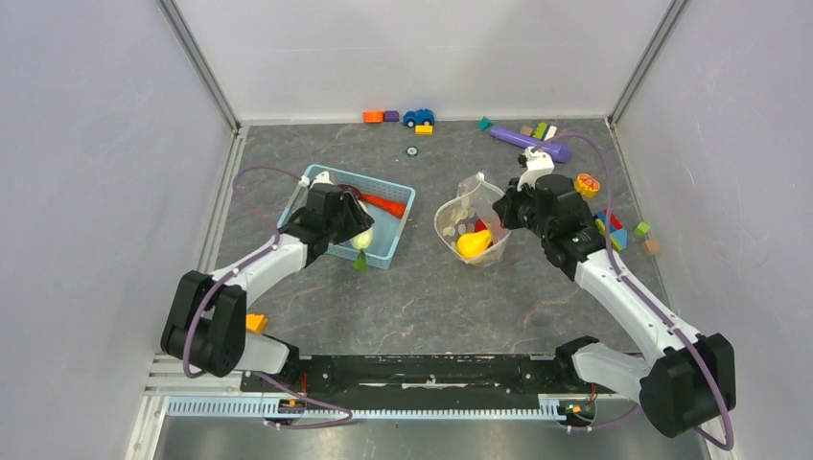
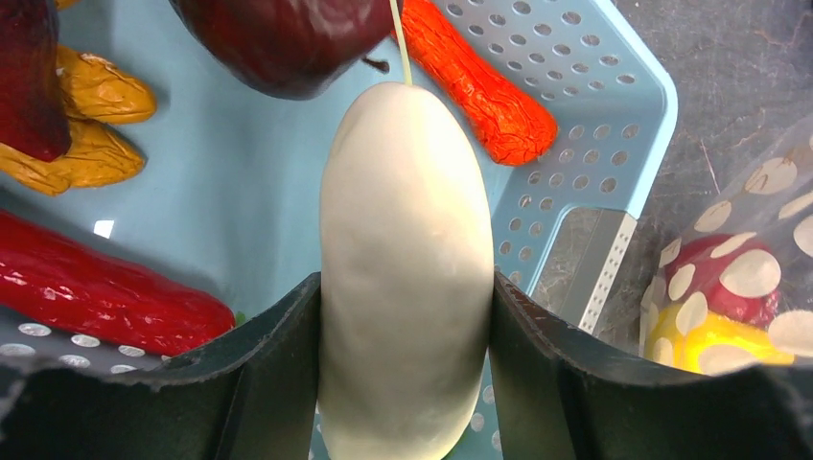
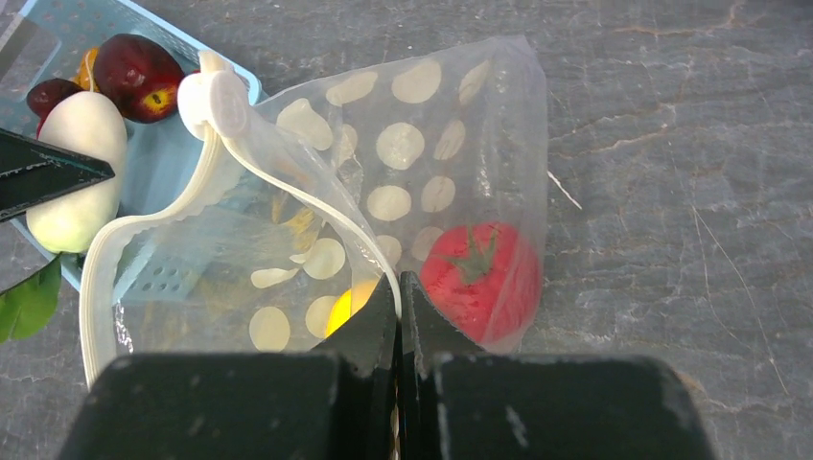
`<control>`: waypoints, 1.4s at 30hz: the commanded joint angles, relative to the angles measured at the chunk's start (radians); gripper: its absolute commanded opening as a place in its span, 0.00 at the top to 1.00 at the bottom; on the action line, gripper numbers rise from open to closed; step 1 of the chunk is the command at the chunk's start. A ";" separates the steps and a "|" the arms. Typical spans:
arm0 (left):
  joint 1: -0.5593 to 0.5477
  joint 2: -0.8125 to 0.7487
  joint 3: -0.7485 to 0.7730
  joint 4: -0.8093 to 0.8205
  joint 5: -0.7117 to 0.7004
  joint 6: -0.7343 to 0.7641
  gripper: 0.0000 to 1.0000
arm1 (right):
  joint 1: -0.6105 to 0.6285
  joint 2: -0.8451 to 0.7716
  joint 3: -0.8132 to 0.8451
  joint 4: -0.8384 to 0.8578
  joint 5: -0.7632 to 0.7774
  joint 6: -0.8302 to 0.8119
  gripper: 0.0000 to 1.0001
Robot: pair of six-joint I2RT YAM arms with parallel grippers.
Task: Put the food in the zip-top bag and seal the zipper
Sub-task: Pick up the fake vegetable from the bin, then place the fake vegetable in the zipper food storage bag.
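Observation:
My left gripper (image 2: 406, 287) is shut on the white radish (image 2: 407, 259), both fingers pressed to its sides over the light-blue basket (image 2: 614, 105). In the basket lie an orange carrot (image 2: 479, 86), a dark maroon piece (image 2: 288, 38) and a red pepper (image 2: 96, 297). My right gripper (image 3: 399, 283) is shut on the rim of the zip-top bag (image 3: 441, 144), holding its mouth open toward the basket. The zipper (image 3: 278, 158) arches up to its white slider (image 3: 213, 101). Inside the bag sit a red tomato (image 3: 479, 273) and a yellow pear (image 1: 473, 244).
Toy blocks and a blue car (image 1: 418, 117) line the back wall, beside a long purple cylinder (image 1: 529, 144). More blocks (image 1: 623, 230) lie right of the right arm. A green leaf (image 1: 360, 261) sticks out at the basket's near edge.

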 commanded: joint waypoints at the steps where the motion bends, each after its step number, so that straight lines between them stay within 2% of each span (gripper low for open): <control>1: 0.001 -0.086 -0.048 0.077 0.018 0.066 0.75 | -0.004 0.022 0.008 0.061 -0.058 -0.065 0.99; 14: 0.002 -0.275 -0.120 0.163 0.044 0.106 0.75 | -0.004 0.032 0.003 0.079 -0.119 -0.083 0.99; 24: 0.001 -0.409 -0.146 0.264 0.236 0.050 0.75 | -0.005 0.003 -0.013 0.103 -0.192 -0.070 0.99; 30: -0.025 -0.410 -0.135 0.398 0.422 0.012 0.75 | -0.004 -0.011 0.003 0.085 -0.205 -0.064 0.98; 42: -0.197 -0.351 -0.019 0.464 0.456 0.059 0.74 | -0.004 -0.010 0.068 0.001 -0.253 -0.067 0.98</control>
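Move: The mouth of the zip-top bag lies about 22 cm to the right of the left hand, roughly level with it fore and aft and some 4 cm higher; the left hand already grips the white vegetable. The bin's middle is about 5 cm ahead, 4 cm left and 6 cm below, with the dark eggplant about 9 cm ahead and 3 cm left in it, and the red-orange carrot 7 cm ahead and 5 cm right. From the right hand, the bag's mouth is about 6 cm left and 6 cm below. The white vegetable, still squeezed between the left fingers, goes up some 18 cm, first almost straight, then swinging about 10 cm right to the bag's side of the bin while drawing back 8 cm; the wrist tips the fingers up towards level and turns about 30 degrees clockwise. The right hand keeps its pinch on the bag's rim, easing 3 cm left and turning slightly counter-clockwise. ##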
